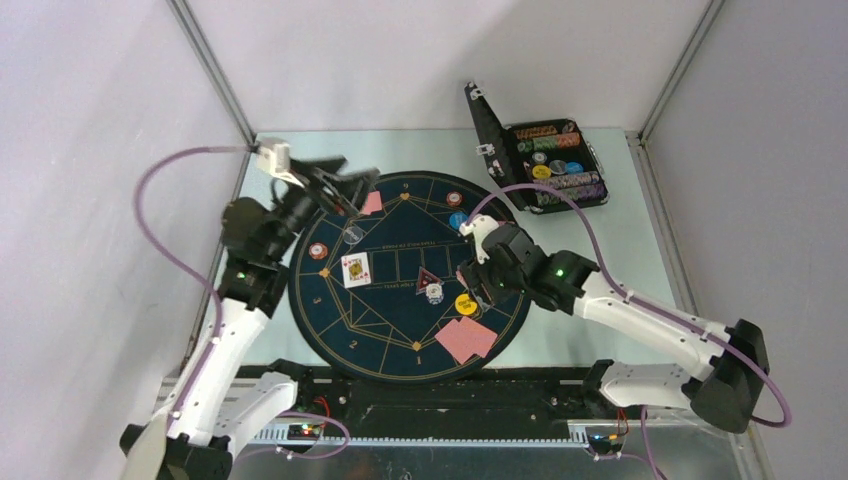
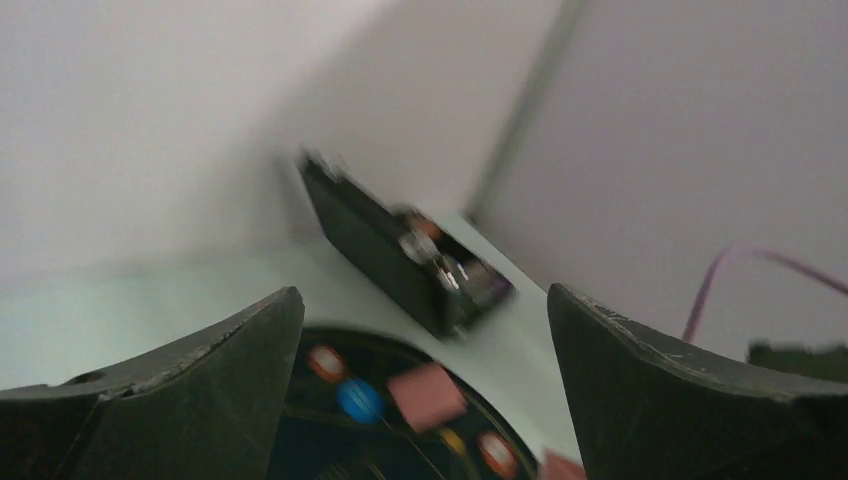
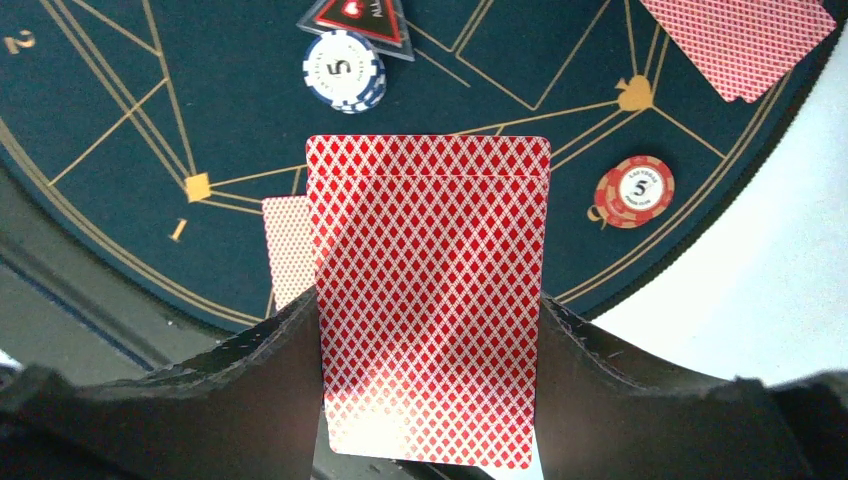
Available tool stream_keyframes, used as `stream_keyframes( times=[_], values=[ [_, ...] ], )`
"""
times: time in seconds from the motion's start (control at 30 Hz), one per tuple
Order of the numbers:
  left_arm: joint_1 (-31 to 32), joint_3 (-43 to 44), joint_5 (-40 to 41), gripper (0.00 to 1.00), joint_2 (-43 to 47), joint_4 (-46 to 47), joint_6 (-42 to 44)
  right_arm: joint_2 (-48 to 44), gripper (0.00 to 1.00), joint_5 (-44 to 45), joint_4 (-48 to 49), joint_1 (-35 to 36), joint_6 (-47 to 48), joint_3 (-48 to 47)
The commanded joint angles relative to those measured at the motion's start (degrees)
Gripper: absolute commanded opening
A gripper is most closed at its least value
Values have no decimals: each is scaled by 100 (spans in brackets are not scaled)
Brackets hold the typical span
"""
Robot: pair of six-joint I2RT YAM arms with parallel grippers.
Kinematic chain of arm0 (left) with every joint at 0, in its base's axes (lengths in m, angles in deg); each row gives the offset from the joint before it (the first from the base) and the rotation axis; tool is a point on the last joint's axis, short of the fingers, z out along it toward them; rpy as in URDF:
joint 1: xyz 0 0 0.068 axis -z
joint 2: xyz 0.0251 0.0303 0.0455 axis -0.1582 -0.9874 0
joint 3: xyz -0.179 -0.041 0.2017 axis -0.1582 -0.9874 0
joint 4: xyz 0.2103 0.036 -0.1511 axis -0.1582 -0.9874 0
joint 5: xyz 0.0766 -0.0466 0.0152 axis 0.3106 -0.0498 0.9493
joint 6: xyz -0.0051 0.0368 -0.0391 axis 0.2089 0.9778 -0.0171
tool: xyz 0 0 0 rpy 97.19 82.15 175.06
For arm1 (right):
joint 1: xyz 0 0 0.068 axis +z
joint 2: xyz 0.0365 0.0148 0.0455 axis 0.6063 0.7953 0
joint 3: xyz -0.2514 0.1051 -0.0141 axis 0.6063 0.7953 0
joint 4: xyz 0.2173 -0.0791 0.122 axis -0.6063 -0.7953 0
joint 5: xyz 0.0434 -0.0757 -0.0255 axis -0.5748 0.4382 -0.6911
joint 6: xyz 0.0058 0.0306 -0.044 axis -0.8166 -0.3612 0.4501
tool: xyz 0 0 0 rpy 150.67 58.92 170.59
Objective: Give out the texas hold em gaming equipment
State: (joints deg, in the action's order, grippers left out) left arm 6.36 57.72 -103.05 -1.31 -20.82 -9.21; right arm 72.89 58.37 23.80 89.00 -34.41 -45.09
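Observation:
My right gripper is shut on the side edges of a red-backed playing card, held flat above the right side of the round mat; in the top view this gripper hovers by a yellow disc. Below it lie a white-and-blue disc, a triangular marker, an orange-red disc and more red-backed cards. My left gripper hangs open and empty over the mat's far left, next to a pink card. In the blurred left wrist view its fingers frame a pink card and a blue disc.
A face-up card, an orange-red disc and a pale disc lie on the mat's left half. Pink-backed cards rest at its near right rim. The open black case of discs stands at the back right.

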Motion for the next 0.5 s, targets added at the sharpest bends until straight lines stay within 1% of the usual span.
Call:
stream_keyframes(
  times=[0.0, 0.07, 0.1, 0.2, 0.33, 0.47],
  values=[
    [46, -1363, -1411, 100, 27, 328, -2399, -384, 0, -390, 390, 66, 89, 145],
    [248, -1723, -1240, 100, 116, 43, -2517, -438, 0, -488, 410, 97, 120, 211],
    [462, -1816, -1091, 100, 135, -40, -2557, -454, 0, -532, 448, 125, 142, 251],
    [966, -2135, -1114, 100, -51, -107, -2668, -479, 0, -616, 519, 196, 298, 281],
    [1649, -2164, -1444, 100, -458, -43, -2714, -466, 0, -767, 551, 266, 341, 283],
    [1994, -2071, -1495, 100, -899, -330, -2553, -541, 0, -729, 544, 359, 352, 287]
  ],
)
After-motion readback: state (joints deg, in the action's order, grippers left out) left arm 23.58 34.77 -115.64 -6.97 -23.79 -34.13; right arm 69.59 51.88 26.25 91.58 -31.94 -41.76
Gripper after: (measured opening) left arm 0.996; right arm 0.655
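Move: The left hand is empty, wide open and high. The deck in the right fingers lies some 24 cm to its right, 10 cm back and 29 cm below. On the mat, some 42 cm below the left hand, are the yellow button, 11 cm back and 21 cm right; the blue-white chips, 8 cm back and 12 cm right; and the near face-down cards, 19 cm back and 20 cm right. The deck is at the right hand's own point. The left hand swoops down about 22 cm, steeply at first and then swinging more to the right and back towards the held deck, its open fingers tipping down some 45 degrees while turning clockwise, and stops short of touching it. The right hand keeps its grip on the deck and draws it back roughly 3 cm, with a little drift left and a slight counter-clockwise turn. ##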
